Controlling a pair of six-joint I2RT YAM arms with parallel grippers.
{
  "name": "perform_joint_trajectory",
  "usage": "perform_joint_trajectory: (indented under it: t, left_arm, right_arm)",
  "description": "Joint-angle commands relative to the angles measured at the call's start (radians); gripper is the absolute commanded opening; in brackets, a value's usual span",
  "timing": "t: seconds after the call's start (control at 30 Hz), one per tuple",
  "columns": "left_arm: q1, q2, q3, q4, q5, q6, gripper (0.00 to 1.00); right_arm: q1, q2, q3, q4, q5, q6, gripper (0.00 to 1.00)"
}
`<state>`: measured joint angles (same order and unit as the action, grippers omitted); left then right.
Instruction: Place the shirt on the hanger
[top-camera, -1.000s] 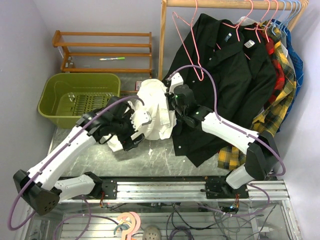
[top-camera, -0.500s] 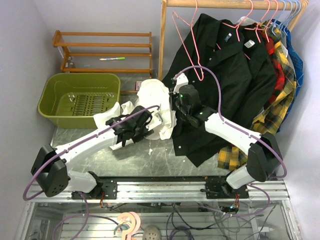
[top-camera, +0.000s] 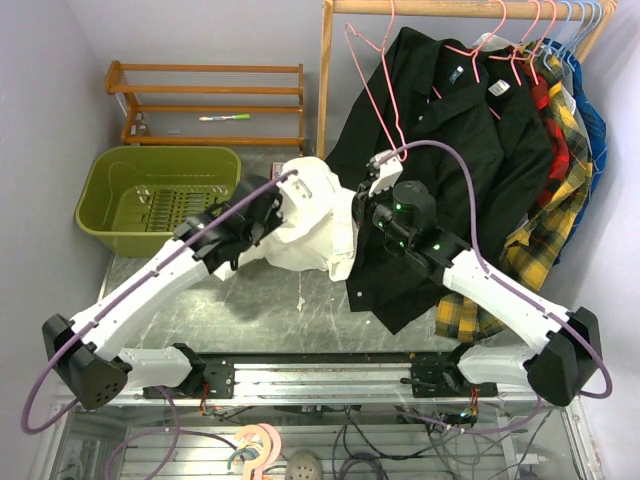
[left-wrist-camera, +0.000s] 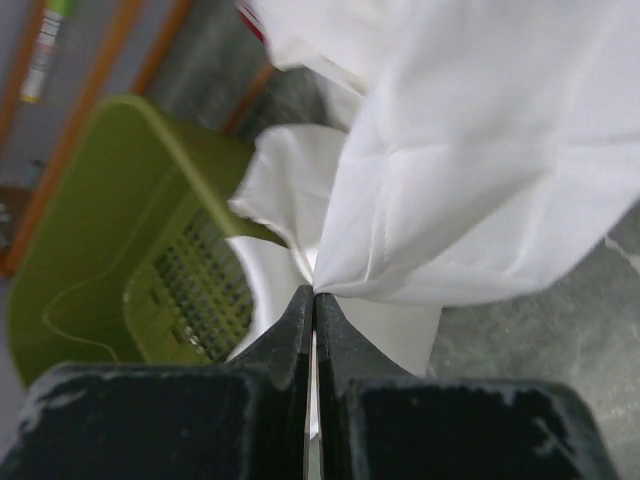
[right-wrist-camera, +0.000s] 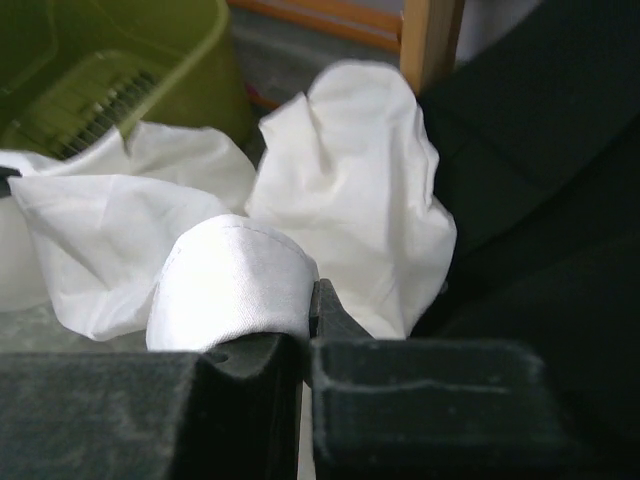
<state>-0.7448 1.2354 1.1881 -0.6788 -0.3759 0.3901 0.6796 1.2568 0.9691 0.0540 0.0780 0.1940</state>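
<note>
The white shirt (top-camera: 310, 215) hangs bunched between my two grippers above the table's back middle. My left gripper (top-camera: 270, 212) is at its left side; in the left wrist view the jaws (left-wrist-camera: 314, 295) are pressed together on a thin edge of the shirt (left-wrist-camera: 480, 150). My right gripper (top-camera: 372, 200) holds the right side; in the right wrist view it (right-wrist-camera: 310, 300) is shut on a fold of the shirt (right-wrist-camera: 350, 190) that curls over the left finger. The pink wire hanger (top-camera: 399, 150) hangs empty from the rod, just above and to the right of the right gripper.
A green basket (top-camera: 165, 152) stands at the back left, below a wooden shelf (top-camera: 205, 90). A black shirt (top-camera: 470, 150) and a yellow plaid shirt (top-camera: 560, 180) hang from the wooden rod (top-camera: 460, 8) on the right, close behind my right arm. A wooden post (top-camera: 324, 80) stands beside the hanger.
My left gripper went from open to shut on the shirt's edge and rose toward the back. The right arm carried its side rightward and up, so the shirt now hangs lifted between them.
</note>
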Motion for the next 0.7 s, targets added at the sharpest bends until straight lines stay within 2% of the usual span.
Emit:
perform_joint_trajectory:
  t: [0.0, 0.27, 0.5, 0.67]
  left_arm:
    - [0.027, -0.035, 0.199, -0.088, 0.013, 0.021, 0.07]
    - [0.061, 0.018, 0.721, -0.178, 0.040, 0.043, 0.07]
    - [0.062, 0.080, 1.077, -0.117, 0.053, 0.077, 0.07]
    - [0.040, 0.147, 1.300, -0.049, 0.068, 0.079, 0.07]
  right_arm:
    - [-0.006, -0.044, 0.107, -0.051, -0.053, -0.009, 0.00]
    - [-0.003, -0.073, 0.430, -0.157, -0.121, -0.062, 0.00]
    - [-0.001, 0.073, 0.914, -0.212, -0.175, -0.142, 0.00]
    - [-0.002, 0.273, 1.362, -0.269, -0.197, -0.162, 0.00]
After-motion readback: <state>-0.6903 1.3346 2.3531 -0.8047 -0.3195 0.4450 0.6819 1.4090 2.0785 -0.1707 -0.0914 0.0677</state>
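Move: Between the hands, the white shirt, already gripped by both, has its middle about 5 cm ahead, 6 cm right and 8 cm below the left hand; from the right hand it lies about 1 cm ahead, 14 cm left and 10 cm down. From the right hand the empty pink hanger is roughly 24 cm ahead, 4 cm right and 9 cm up, the black shirt about 14 cm ahead, 15 cm right and 5 cm down. The green basket stands some 31 cm left and 16 cm ahead of the left hand, 12 cm lower. Hoisting the white shirt with both hands at once, steeply and fast, some 40 cm almost straight up and away from the table, both easing back slightly late on. The fingertips of each hand swing upward by about 40 degrees, the left hand also rolling its left side down and the right hand its left side up; both grippers keep their pinch on the cloth. ##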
